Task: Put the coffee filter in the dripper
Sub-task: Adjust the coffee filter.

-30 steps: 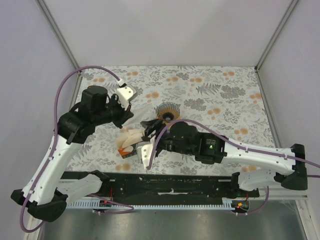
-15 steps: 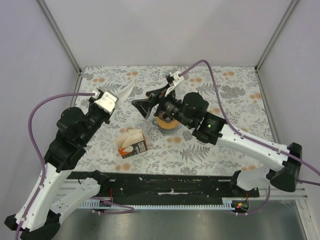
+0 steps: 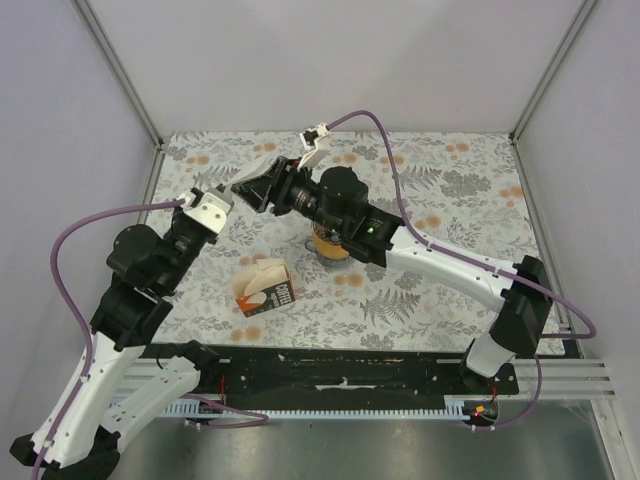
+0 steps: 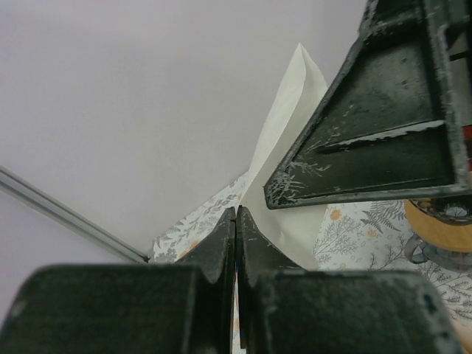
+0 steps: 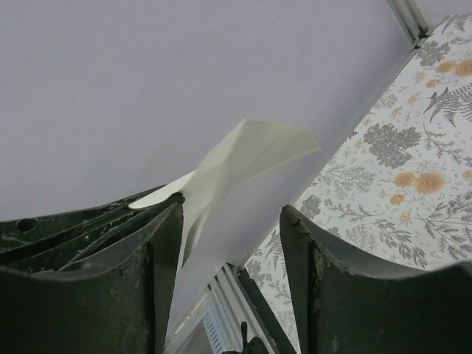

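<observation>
The white paper coffee filter is pinched by its lower edge in my left gripper, which is shut on it and holds it up over the table's back left. My right gripper is open, and the filter stands between its fingers, close against the left one. In the top view the right gripper meets the left gripper tip to tip. The dark wire dripper sits on a tan ring and is mostly hidden under the right arm.
An orange, white and black coffee carton lies on the floral table to the right of the left arm. Grey walls with metal corner posts close in the back and sides. The right arm stretches diagonally across the table's middle.
The right arm swung from beside the carton up to the back left and its jaws now straddle the filter. The left gripper lifted the filter and shifted slightly.
</observation>
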You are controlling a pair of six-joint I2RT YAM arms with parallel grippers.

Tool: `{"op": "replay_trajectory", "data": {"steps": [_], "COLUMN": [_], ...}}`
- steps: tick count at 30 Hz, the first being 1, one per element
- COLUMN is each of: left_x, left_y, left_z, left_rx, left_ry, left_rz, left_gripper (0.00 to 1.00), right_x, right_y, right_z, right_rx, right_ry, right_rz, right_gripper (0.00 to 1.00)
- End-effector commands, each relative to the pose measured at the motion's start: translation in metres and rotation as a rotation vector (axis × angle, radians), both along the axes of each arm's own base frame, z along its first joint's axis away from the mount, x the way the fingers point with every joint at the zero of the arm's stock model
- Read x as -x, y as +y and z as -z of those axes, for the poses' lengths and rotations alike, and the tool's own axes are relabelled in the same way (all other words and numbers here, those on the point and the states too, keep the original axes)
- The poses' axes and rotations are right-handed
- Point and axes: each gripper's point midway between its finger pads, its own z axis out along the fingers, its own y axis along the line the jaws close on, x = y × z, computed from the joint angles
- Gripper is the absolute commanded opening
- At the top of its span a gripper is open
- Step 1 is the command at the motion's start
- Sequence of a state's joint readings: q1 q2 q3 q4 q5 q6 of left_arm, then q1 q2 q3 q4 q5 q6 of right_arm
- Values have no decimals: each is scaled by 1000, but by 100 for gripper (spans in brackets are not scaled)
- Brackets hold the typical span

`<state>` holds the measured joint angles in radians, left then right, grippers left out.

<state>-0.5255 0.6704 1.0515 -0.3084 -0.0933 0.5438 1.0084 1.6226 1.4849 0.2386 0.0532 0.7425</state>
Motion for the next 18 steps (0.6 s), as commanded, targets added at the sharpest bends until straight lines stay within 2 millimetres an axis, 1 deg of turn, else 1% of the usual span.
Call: {"op": "replay_trajectory", "data": {"steps": [1, 3, 5, 7, 9, 11, 15, 18], "left_x": [7, 5, 3, 5, 6, 8, 15, 18], "left_y": [-6, -5, -4, -5, -6, -4, 0, -4], "left_z": [-18, -18, -21, -26, -34, -48, -84, -85], "left_rx": [-12, -11, -17, -21, -31, -46, -72, -84], "left_ry": [-90, -99, -114, -138, -178, -247, -411, -426], "left_rz": [53, 43, 32, 43, 50, 45, 28, 54], "left_gripper": [2, 2, 2, 2, 2, 2, 2, 2], "right_x": [-12, -21, -28, -33, -38, -43, -53, -60], "right_y": [6, 8, 12, 16, 20, 22, 17, 8], "right_z": [-26, -25, -22, -20, -15, -6, 12, 16], "right_rx": [-121, -133, -150, -169, -168, -161, -151, -142], "right_ry": [32, 46, 56, 66, 82, 105, 152, 152], "right_rz": [-5, 10, 21, 20, 22, 29, 69, 103], "right_gripper": [58, 52, 44, 32, 21, 14, 10, 9]}}
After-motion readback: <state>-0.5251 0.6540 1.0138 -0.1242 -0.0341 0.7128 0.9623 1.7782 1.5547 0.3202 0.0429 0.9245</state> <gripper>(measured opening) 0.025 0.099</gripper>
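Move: The coffee filter is already in the shut left fingers, its middle about 4 cm ahead, 3 cm right and 1 cm above that hand. From the half-open right gripper, the filter's middle lies some 3 cm ahead, 2 cm left and 1 cm up. Far below the right hand, some 35 cm, are the dripper, about 8 cm ahead and 16 cm right, and the coffee box, roughly 2 cm back and 1 cm right. Reach the right gripper about 5 cm forward and left onto the coffee filter, sinking roughly 2 cm and tipping slightly down, and close its fingers steadily to pinch the filter's free side. Keep the left fingers shut on their edge, and raise that hand about 4 cm, mostly late in the reach, tilting its fingertips up some 15 degrees. ##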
